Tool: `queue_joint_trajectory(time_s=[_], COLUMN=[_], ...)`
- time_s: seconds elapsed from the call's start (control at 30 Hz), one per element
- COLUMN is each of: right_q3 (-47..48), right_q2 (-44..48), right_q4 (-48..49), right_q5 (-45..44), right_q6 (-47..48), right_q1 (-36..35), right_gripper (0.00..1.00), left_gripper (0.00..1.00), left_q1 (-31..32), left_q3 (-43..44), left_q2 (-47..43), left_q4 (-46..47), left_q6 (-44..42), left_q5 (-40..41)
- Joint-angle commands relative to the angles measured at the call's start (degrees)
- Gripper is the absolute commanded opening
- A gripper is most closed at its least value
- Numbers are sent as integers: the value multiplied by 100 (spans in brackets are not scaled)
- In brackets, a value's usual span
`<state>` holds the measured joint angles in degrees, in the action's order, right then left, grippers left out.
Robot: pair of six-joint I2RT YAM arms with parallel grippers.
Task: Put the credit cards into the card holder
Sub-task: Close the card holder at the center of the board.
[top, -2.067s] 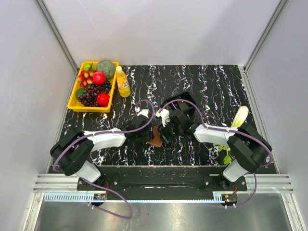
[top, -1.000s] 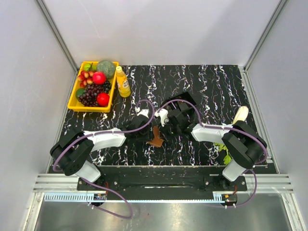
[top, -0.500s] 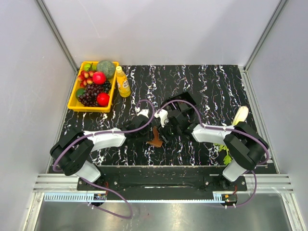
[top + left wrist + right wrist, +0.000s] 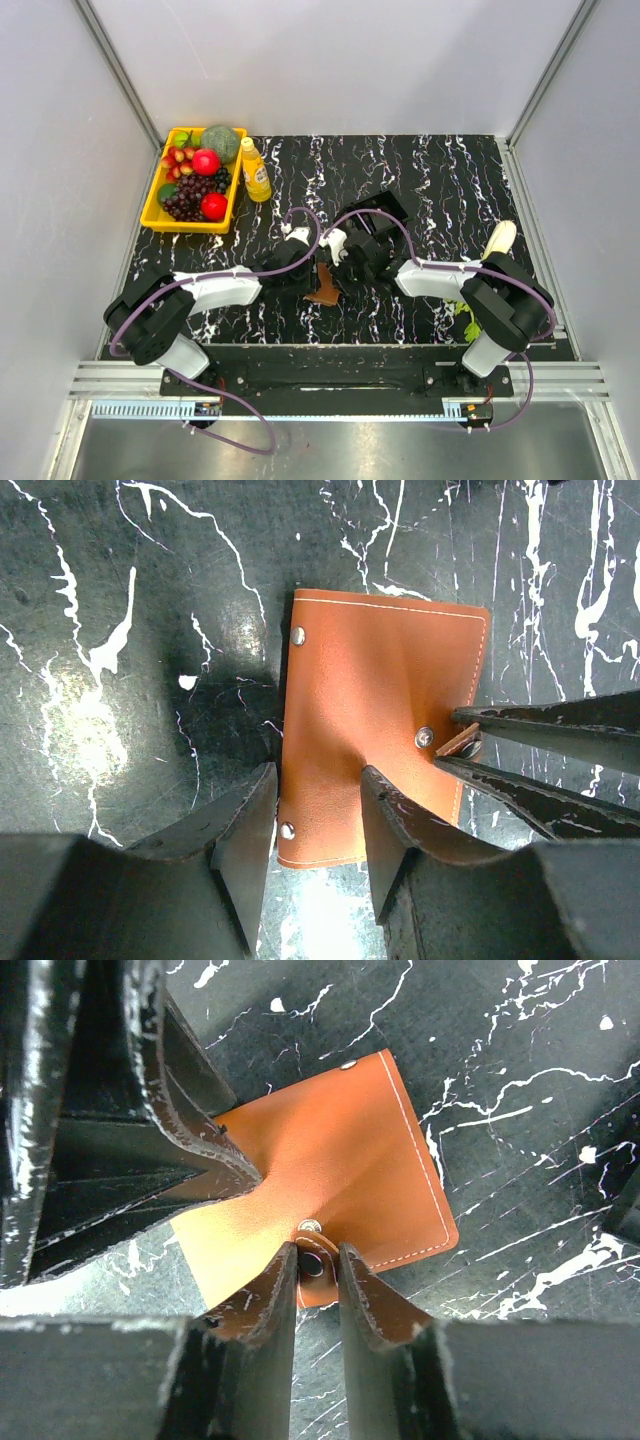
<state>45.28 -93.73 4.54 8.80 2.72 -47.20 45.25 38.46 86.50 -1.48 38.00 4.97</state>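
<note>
The card holder (image 4: 324, 289) is a brown leather wallet with light stitching, lying on the black marbled table. My left gripper (image 4: 318, 790) is part open over its near edge, and the leather (image 4: 380, 680) lies flat between the fingers. My right gripper (image 4: 318, 1260) is shut on the card holder's snap tab (image 4: 316, 1264), at the opposite edge of the leather (image 4: 370, 1150). In the top view the left gripper (image 4: 306, 272) and the right gripper (image 4: 340, 268) meet over the wallet from either side. No credit cards show in any view.
A yellow tray (image 4: 186, 227) of fruit stands at the back left, with a yellow bottle (image 4: 255, 170) beside it. A black box (image 4: 388, 208) lies just behind the right gripper. A pale vegetable (image 4: 499, 239) and green leaves (image 4: 468, 322) lie by the right arm.
The right arm has edged a little to the left toward the card holder. The left arm and the wallet have stayed put.
</note>
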Motion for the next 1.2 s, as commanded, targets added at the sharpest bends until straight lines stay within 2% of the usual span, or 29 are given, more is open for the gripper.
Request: queue_joint_trajectory(time_s=[0.0,0.27,0.33,0.5,0.57,0.6,0.8,1.0,1.07,1.13,1.17], right_q3=[104,306,298,350,298,245,122,-27,-1,77,130], right_q2=[13,-321,-400,-690,-681,-655,-32,856,988,1006,971], right_q4=[241,206,293,189,240,241,197,232,66,-127,-215], right_q5=[-37,377,438,297,447,543,526,-402,-677,-845,-766], right_q6=[-17,-105,-96,-70,-131,-105,-527,-1290,-1616,-2081,-2204], right_q1=[-52,-52,-52,-44,-52,-52,-52,-44,-44,-35,-35], right_gripper=[25,31,29,31,37,44,51,55,52,53,48], left_gripper=[43,43,43,43,43,43,43,43,43,43,43], left_q1=[-17,-17,-17,-17,-17,-25,-69,-69,-78,-78,-78], left_q3=[-31,-49,-49,-75,-75,-84,-198,-251,-269,-286,-304], left_q2=[-89,-54,-37,-72,-81,-89,-195,-300,-335,-379,-397], left_q4=[-81,42,77,60,25,7,24,86,112,121,121], left_q6=[-56,-21,-29,-47,-38,-12,155,313,357,392,410], left_q5=[-102,-163,-207,-163,-137,-111,39,135,153,144,144])
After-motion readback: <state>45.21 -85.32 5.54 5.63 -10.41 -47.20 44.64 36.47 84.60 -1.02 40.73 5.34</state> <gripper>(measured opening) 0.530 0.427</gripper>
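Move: The right fingers hold the card holder's strap, with the cover's snap stud about 1 cm left, 1 cm ahead and 1 cm below. The holder's middle is some 3 cm left and 2 cm ahead of this hand, and the black box stands about 14 cm ahead and 8 cm right. From the left hand, the stud lies roughly 5 cm right, 1 cm back and 1 cm down. The right hand pushes the pinched strap about 2 cm left, opens to let go, and rises some 6 cm. ##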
